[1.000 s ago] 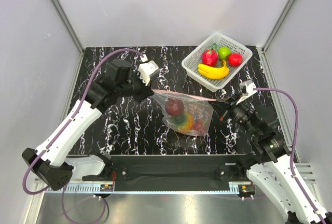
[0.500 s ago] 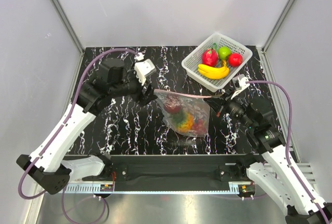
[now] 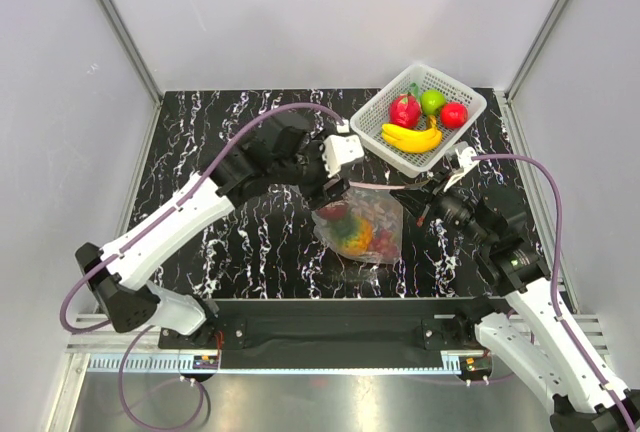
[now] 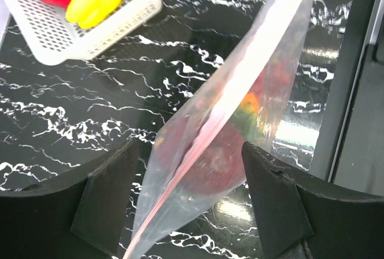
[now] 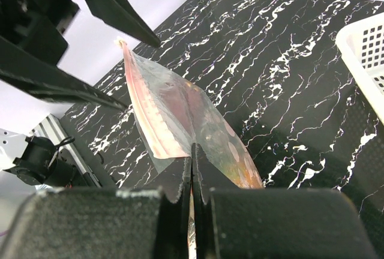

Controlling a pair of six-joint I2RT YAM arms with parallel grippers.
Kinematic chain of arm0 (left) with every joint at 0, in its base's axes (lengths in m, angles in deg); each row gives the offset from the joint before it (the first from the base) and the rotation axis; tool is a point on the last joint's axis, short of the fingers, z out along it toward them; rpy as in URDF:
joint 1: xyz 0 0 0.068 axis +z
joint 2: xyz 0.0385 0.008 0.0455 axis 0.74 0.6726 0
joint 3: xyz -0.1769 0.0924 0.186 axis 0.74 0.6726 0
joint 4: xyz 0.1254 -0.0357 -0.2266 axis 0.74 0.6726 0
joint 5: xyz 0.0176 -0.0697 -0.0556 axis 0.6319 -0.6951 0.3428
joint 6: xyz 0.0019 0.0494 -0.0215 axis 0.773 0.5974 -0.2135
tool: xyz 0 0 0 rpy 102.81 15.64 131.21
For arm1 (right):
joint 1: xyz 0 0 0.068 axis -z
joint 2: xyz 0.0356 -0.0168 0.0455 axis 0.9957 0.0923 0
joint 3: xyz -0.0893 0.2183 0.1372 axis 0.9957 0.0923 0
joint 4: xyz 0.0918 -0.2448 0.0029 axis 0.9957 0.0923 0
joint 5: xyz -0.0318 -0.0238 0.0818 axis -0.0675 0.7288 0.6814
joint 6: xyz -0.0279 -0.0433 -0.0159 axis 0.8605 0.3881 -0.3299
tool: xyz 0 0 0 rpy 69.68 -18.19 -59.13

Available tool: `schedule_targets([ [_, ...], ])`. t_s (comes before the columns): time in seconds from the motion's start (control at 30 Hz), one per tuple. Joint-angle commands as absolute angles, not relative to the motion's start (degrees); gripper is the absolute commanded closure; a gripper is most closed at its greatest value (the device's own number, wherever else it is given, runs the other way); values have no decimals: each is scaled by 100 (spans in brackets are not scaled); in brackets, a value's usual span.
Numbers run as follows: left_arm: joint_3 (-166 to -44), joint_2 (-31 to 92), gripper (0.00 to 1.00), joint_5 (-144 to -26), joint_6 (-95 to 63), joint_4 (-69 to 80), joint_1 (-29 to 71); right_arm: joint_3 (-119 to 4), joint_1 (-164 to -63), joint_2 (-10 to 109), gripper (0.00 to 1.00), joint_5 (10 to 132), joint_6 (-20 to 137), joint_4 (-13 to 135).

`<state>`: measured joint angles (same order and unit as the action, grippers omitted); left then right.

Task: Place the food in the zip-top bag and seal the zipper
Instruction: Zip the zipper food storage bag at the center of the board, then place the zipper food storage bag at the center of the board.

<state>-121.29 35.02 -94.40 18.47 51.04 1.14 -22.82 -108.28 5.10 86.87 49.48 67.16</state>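
Note:
The zip-top bag (image 3: 378, 214) hangs stretched just above the black marbled table, its pink zipper (image 3: 386, 186) along the top edge. Inside it I see the food: a dark red grape piece (image 3: 335, 211) and the orange pineapple (image 3: 357, 238). My right gripper (image 3: 421, 195) is shut on the bag's right corner; in the right wrist view its jaws (image 5: 192, 151) pinch the film (image 5: 204, 121). My left gripper (image 3: 336, 190) is open at the bag's left part. In the left wrist view the zipper (image 4: 223, 112) runs diagonally between its fingers (image 4: 111, 193), touching neither.
A white lattice basket (image 3: 385, 149) stands at the back right with a banana (image 3: 411, 138), red fruits and a green one; its corner (image 4: 90, 37) lies just beyond my left gripper. Grey walls enclose the table. The left arm reaches across the table's middle.
My left gripper has let go of the bag's left end, opened, and swung right over the bag. The right gripper shifted slightly left, still holding its corner.

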Motion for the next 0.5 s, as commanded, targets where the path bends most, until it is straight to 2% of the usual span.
schedule_targets([
  [0.0, -12415, 3606, 27, -9225, 2106, 4959, 27, -2522, -10817, 499, 100, 8791, 5057, 6473],
  [0.07, -12502, 3712, 38, -9119, 2045, 4976, 18, -2496, -10817, 473, 100, 8791, 5040, 6420],
  [0.1, -12555, 3808, 48, -9067, 1992, 5020, 27, -2487, -10817, 473, 100, 8791, 5040, 6420],
  [0.13, -12677, 3853, 61, -8944, 1957, 5064, 27, -2479, -10817, 464, 100, 8782, 5014, 6411],
  [0.17, -12739, 3897, 87, -8900, 1887, 5108, 27, -2478, -10809, 482, 100, 8774, 5005, 6403],
  [0.23, -12888, 3959, 100, -8794, 1860, 5275, 18, -2487, -10800, 499, 98, 8773, 5005, 6402],
  [0.3, -12924, 3941, 100, -8698, 1807, 5371, 18, -2505, -10809, 508, 79, 8730, 4987, 6411],
  [0.4, -12977, 3897, 100, -7987, 1631, 5494, 35, -2557, -10817, 578, 35, 8616, 5004, 6490],
  [0.47, -13012, 3888, 100, -7704, 1692, 5504, 44, -2566, -10808, 561, 27, 8431, 4970, 6560],
])
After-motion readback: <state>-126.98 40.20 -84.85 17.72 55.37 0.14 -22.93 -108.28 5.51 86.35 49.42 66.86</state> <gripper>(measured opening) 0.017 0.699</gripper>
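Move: The zipper strip runs between my open left fingers, about 1 cm ahead, 1 cm to the right and 1 cm below. From there the food in the bag lies roughly 4 cm back, 3 cm to the right and 14 cm down, and the fruit basket some 30 cm ahead, 22 cm to the right and 22 cm below. My right hand still pinches the strip's right end; the spot for my left lies about 11 cm to its left, nearly level with it. My left hand eases down about 1 cm over the strip and shuts its fingers on it, still drifting forward, some 2.5 cm in all, with a slight roll that lifts its left side. Once the left has its pinch, I open my right fingers wide and let go of the strip's right end, my right hand staying where it is. ##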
